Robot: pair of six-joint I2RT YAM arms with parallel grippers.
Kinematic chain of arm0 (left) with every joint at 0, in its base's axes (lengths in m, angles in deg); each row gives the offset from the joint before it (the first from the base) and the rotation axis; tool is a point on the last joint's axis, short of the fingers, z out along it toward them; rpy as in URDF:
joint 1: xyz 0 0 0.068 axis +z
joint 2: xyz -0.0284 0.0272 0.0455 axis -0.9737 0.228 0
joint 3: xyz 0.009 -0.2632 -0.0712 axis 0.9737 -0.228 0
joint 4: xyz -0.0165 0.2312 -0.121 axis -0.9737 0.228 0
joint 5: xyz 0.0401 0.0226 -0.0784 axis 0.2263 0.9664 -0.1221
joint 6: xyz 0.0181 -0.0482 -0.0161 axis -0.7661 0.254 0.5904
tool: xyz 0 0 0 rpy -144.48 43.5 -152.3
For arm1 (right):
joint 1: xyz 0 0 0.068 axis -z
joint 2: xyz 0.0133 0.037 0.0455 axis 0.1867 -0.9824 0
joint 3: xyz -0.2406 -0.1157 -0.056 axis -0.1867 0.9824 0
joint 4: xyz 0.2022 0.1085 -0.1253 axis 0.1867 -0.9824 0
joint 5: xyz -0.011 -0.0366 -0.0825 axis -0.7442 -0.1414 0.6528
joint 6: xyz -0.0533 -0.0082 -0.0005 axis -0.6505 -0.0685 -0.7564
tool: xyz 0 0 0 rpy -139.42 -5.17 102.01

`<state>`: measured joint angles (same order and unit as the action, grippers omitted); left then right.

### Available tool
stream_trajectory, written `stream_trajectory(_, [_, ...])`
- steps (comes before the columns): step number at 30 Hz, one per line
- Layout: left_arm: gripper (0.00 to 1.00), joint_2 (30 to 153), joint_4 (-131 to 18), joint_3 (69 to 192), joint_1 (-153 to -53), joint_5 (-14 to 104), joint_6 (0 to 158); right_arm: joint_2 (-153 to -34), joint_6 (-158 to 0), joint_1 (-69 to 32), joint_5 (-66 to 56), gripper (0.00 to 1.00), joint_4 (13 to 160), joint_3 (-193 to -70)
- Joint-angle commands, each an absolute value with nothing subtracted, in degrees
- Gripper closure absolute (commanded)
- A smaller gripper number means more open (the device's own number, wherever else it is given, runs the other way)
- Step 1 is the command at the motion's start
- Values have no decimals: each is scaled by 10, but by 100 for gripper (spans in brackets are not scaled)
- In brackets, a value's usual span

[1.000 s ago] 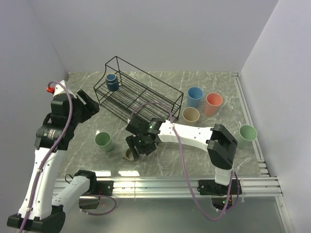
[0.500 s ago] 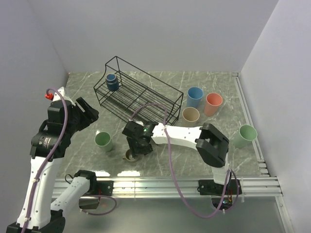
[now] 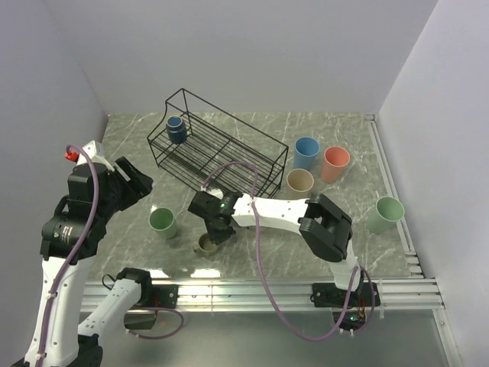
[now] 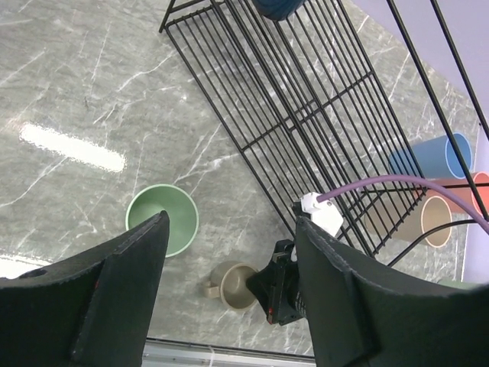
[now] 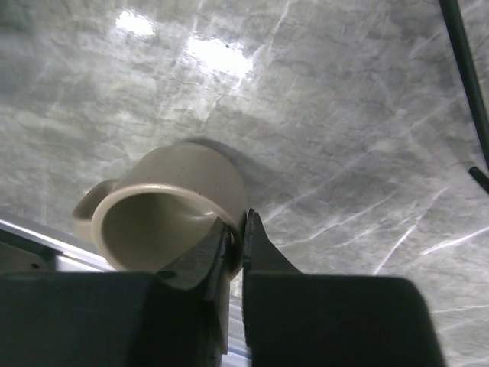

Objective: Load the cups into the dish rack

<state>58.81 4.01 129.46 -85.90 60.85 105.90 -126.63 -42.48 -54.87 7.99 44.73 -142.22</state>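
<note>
My right gripper [image 3: 213, 234] [image 5: 238, 231] is shut on the rim of the tan handled mug [image 5: 164, 215], one finger inside, one outside; the mug [image 3: 205, 244] [image 4: 235, 284] rests on the table near the front edge. My left gripper [image 4: 229, 252] is open and empty, held high at the left. The black wire dish rack [image 3: 216, 145] [image 4: 306, 115] holds the dark navy mug [image 3: 176, 128] at its far left end. A pale-green cup [image 3: 162, 222] [image 4: 162, 219] stands left of the tan mug. Blue [image 3: 306, 152], salmon-pink [image 3: 335, 163] and beige [image 3: 299, 182] cups stand right of the rack; another pale-green cup [image 3: 386, 213] is at the far right.
A metal rail [image 3: 260, 290] runs along the table's front edge just behind the tan mug. White walls close in the table at the left, back and right. The right arm's purple cable [image 3: 244, 172] arcs over the rack's near corner.
The right gripper has shifted left and closed in over the tan mug's rim. The left arm has drawn back toward the left and lower in view.
</note>
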Motion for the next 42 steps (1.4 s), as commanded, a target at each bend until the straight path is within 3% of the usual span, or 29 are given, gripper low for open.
stream_trajectory(1, [26,580,38,1315,-860,593,1063,-1267,-433,-545,85,100,449,-1447])
stream_trajectory(7, [15,585,51,1373,-860,541,1040,-1189,-456,-545,71,100,420,-1503])
stream_trajectory(11, [1,625,61,1449,-860,500,1035,-1131,-461,-518,81,100,370,-1597])
stream_trajectory(16, [1,678,20,1521,-860,413,1051,-1018,-440,-419,4,100,403,-1597])
stream_trajectory(19, [1,687,-123,1490,-859,258,1105,-949,-424,-351,-138,100,525,-1534])
stream_trajectory(22, [1,672,-405,1349,-858,105,1261,-902,-371,-311,-256,100,675,-1462])
stream_trajectory(23, [1,660,-611,1260,-856,69,1383,-895,-355,-295,-276,100,746,-1435])
stream_trajectory(27, [1,682,-970,1110,-855,61,1648,-884,-330,-284,-317,100,815,-1425])
stream_trajectory(29, [0,697,-1050,1074,-858,78,1736,-884,-326,-285,-321,100,831,-1424])
stream_trajectory(37, [1,744,-1239,1034,-878,128,1844,-891,-327,-284,-330,100,846,-1422])
stream_trajectory(42, [0,776,-1232,1062,-894,95,1865,-908,-362,-283,-325,100,818,-1449])
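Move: The grey cup, already pinched by the right fingers, stands with its middle about 3 cm left of and 1 cm back from the right hand. The left gripper it goes to hangs some 17 cm left, 5 cm ahead and 26 cm above. From the left hand, the grey cup lies roughly 14 cm right, 6 cm back and 27 cm down; the green cup, 3 cm right, 1 cm back and 25 cm down. The dish rack's middle is about 24 cm straight ahead of the right hand. Keep the right fingers shut on the grey cup's rim and lift it about 40 cm, easing forward and slightly right while the fingers swing some 70 degrees from down to pointing left. Meanwhile raise the left gripper, open it fully, and carry it right with a brief dip, rolling and turning it to point right until its fingers straddle the cup's bottom, unclosed. ##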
